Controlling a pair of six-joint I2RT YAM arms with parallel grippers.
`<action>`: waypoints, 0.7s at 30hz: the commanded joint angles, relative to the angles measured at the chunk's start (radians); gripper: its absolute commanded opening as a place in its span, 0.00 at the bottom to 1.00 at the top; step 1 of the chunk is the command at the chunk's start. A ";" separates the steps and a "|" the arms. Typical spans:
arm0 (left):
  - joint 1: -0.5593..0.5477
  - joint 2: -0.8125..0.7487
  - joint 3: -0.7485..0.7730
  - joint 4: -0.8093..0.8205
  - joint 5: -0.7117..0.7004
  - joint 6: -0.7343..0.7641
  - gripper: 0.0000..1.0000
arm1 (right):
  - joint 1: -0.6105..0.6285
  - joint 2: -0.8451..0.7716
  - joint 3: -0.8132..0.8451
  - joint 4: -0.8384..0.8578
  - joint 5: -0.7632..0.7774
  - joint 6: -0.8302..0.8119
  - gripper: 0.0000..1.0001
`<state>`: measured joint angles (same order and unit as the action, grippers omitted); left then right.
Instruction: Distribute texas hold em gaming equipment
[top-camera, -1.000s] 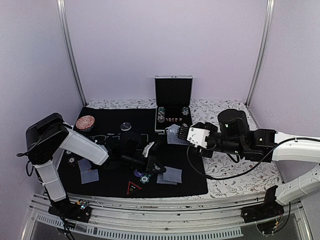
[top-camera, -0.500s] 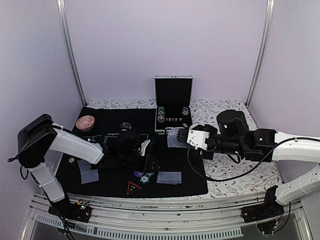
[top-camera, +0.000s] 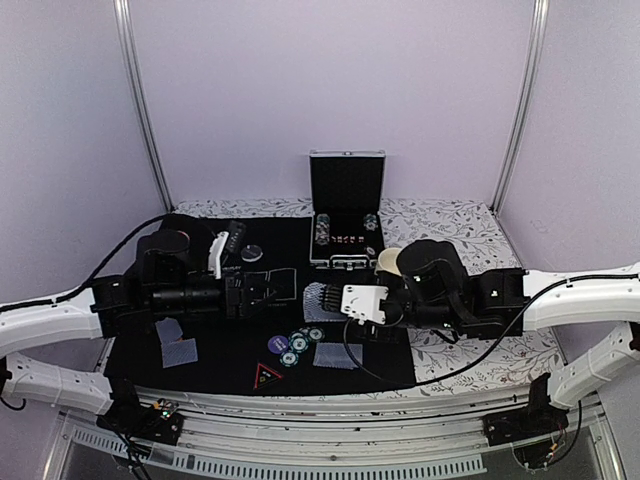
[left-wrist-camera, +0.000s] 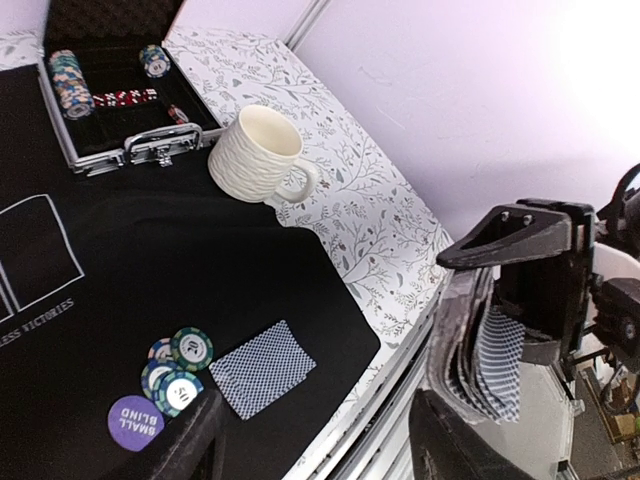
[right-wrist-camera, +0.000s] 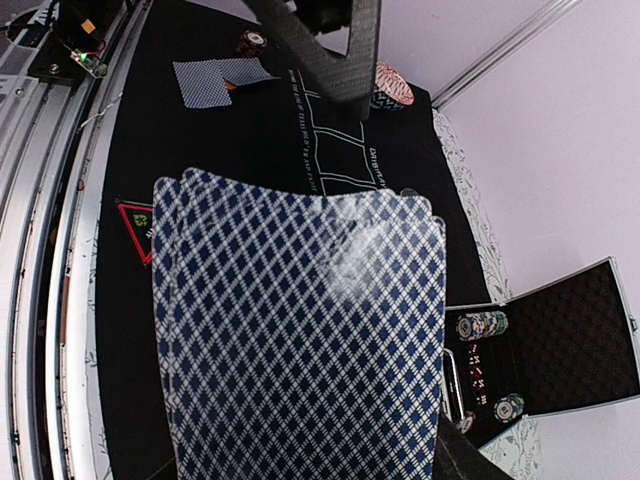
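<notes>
My right gripper (top-camera: 322, 300) is shut on a fanned stack of blue-backed playing cards (right-wrist-camera: 300, 330) held over the middle of the black mat (top-camera: 220, 375). The stack fills the right wrist view and hides the fingers. Facing it from the left, my left gripper (top-camera: 280, 292) is open with nothing between its fingers (left-wrist-camera: 190, 440). Two overlapping cards (left-wrist-camera: 262, 368) lie face down at the mat's front right. Next to them sit green-and-white poker chips (left-wrist-camera: 175, 365) and a purple small-blind button (left-wrist-camera: 135, 418). More cards (top-camera: 178, 350) lie at the front left.
An open metal case (top-camera: 347, 215) with chips stands at the back of the mat. A cream mug (left-wrist-camera: 262, 150) sits on the flowered cloth beside it. A red triangle marker (top-camera: 265, 376) lies at the front edge and a round button (top-camera: 252, 253) further back.
My left gripper has opened and drawn back from the front-right cards toward the mat's middle. My right gripper has carried the card stack left and nearer, toward the left gripper.
</notes>
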<state>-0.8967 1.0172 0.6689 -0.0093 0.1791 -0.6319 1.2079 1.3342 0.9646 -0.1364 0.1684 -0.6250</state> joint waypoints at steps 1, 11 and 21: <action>-0.011 -0.145 -0.021 -0.205 -0.086 0.032 0.65 | 0.034 0.039 0.036 0.083 0.033 0.072 0.52; -0.011 -0.251 0.012 -0.354 -0.109 0.069 0.67 | 0.042 0.102 -0.009 0.222 0.026 0.116 0.52; -0.012 -0.267 0.055 -0.333 -0.040 0.056 0.98 | 0.042 0.131 0.014 0.283 0.018 0.112 0.52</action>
<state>-0.8967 0.7433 0.6880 -0.3531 0.0925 -0.5724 1.2434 1.4605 0.9615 0.0731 0.1822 -0.5301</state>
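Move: The held deck of cards lies about 10 cm to the right of the empty left hand, 2 cm back and roughly level with it. The chips are some 21 cm below that hand and 4 cm to its right, the two dealt cards equally low, 12 cm right and 3 cm back. From the right hand, which grips the deck, the left gripper is about 13 cm to the left and 2 cm ahead; the dealt cards lie 21 cm below and 2 cm left. The empty left hand draws off to the left by some 6 cm and back nearly 3 cm, quick at first and then easing, rising a little as its already parted fingers spread almost fully open near the end. Following it, the right hand keeps its grip on the deck and carries it about 4 cm to the left, at nearly the same height, above the table beside the chips, its fingertips tilting slightly up. ##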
